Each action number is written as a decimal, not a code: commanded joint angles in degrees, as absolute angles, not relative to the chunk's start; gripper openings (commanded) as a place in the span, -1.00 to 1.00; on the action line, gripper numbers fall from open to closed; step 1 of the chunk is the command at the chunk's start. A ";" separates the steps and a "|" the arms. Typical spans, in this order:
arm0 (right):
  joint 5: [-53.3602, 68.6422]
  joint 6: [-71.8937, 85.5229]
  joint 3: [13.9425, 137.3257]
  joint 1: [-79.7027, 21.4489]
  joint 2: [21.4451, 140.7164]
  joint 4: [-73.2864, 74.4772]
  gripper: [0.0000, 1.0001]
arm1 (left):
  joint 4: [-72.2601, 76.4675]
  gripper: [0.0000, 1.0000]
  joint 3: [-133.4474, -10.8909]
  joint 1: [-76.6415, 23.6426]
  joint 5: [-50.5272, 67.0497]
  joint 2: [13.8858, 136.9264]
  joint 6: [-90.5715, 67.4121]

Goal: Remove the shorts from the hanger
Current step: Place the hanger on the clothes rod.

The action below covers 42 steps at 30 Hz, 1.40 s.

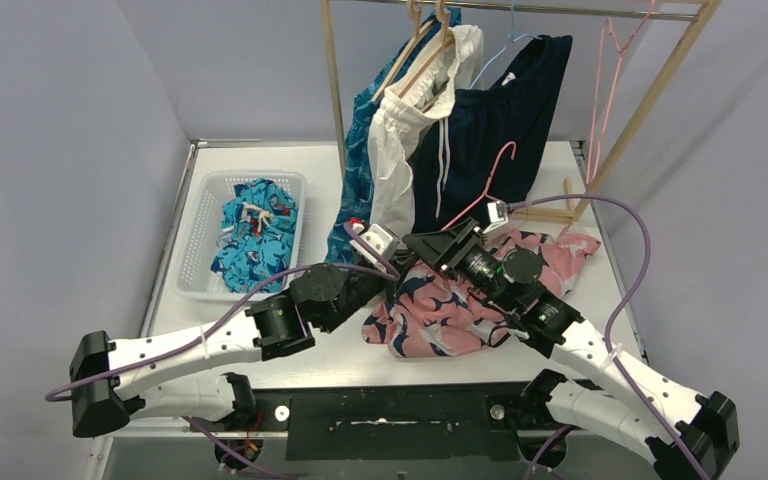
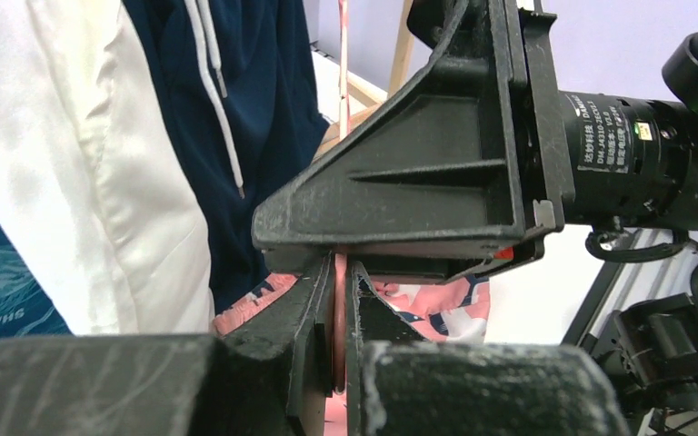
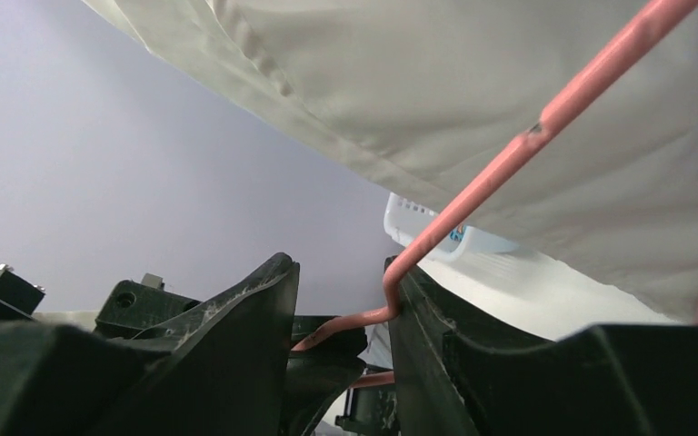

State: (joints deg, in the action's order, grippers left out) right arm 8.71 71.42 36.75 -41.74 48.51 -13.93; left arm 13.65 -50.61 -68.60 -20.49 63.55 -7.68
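The pink-and-navy floral shorts (image 1: 440,315) (image 2: 459,304) lie heaped on the table under both grippers. A pink wire hanger (image 1: 480,190) (image 2: 343,54) (image 3: 527,136) rises from them, hook up. My left gripper (image 1: 400,268) (image 2: 339,300) is shut on the hanger's wire. My right gripper (image 1: 422,242) (image 3: 341,272) is open around another stretch of that wire, which rests against one finger (image 3: 427,327). The blue leaf-pattern (image 1: 355,170), white drawstring (image 1: 400,130) (image 2: 73,163) and navy shorts (image 1: 500,110) (image 2: 264,109) hang on the rack. Whether the floral pair still hangs on the wire is hidden.
A white basket (image 1: 192,262) (image 3: 418,218) at the left holds the teal cartoon-print shorts (image 1: 255,235). The wooden rack (image 1: 650,95) stands at the back, with an empty pink hanger (image 1: 610,60) on its rail. The hanging clothes are right behind the grippers.
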 commanded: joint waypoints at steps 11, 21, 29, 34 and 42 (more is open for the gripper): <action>0.42 66.98 40.60 -44.17 45.28 -11.26 -0.81 | 18.00 -1.00 -49.37 -71.49 -24.48 62.40 -6.36; 2.67 64.60 48.34 -41.96 47.29 -1.45 -1.00 | 11.06 -0.24 -54.11 -71.54 -17.52 62.55 -9.01; 12.70 70.28 49.30 -32.31 48.48 -1.22 -1.00 | 3.66 0.11 -56.83 -71.51 -13.21 58.99 -11.94; 15.64 72.38 49.46 -30.77 49.72 -5.12 -1.00 | 2.65 0.13 -55.61 -71.53 -13.51 57.25 -13.51; 20.89 81.00 48.38 -25.85 50.81 -21.09 -1.00 | 1.94 0.14 -55.71 -71.48 -12.53 57.75 -14.06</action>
State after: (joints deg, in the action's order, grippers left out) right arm 16.58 75.64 46.63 -29.10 50.33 -6.92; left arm 1.19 -53.69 -71.48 -14.11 58.13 -13.26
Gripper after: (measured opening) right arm 0.096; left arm 0.569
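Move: The near end of the pink hanger is already between the right hand's half-open fingers, some 1 cm to their left. The left hand still grips that same end. From the right hand, the white shorts hang about 24 cm ahead, level sideways, the navy shorts 26 cm ahead and 16 cm to the right, both roughly at hand height. The pink shorts lie on the table 8 cm ahead, 15 cm to the right and 28 cm below. The right fingers shut on the hanger's near end; then the left fingers let go, opening to over half while that hand draws back some 5 cm. Now alone with the hanger, the right hand carries it up about 5 cm in two stages, with a forward and rightward swing between them towards the navy shorts, turning slightly clockwise. ##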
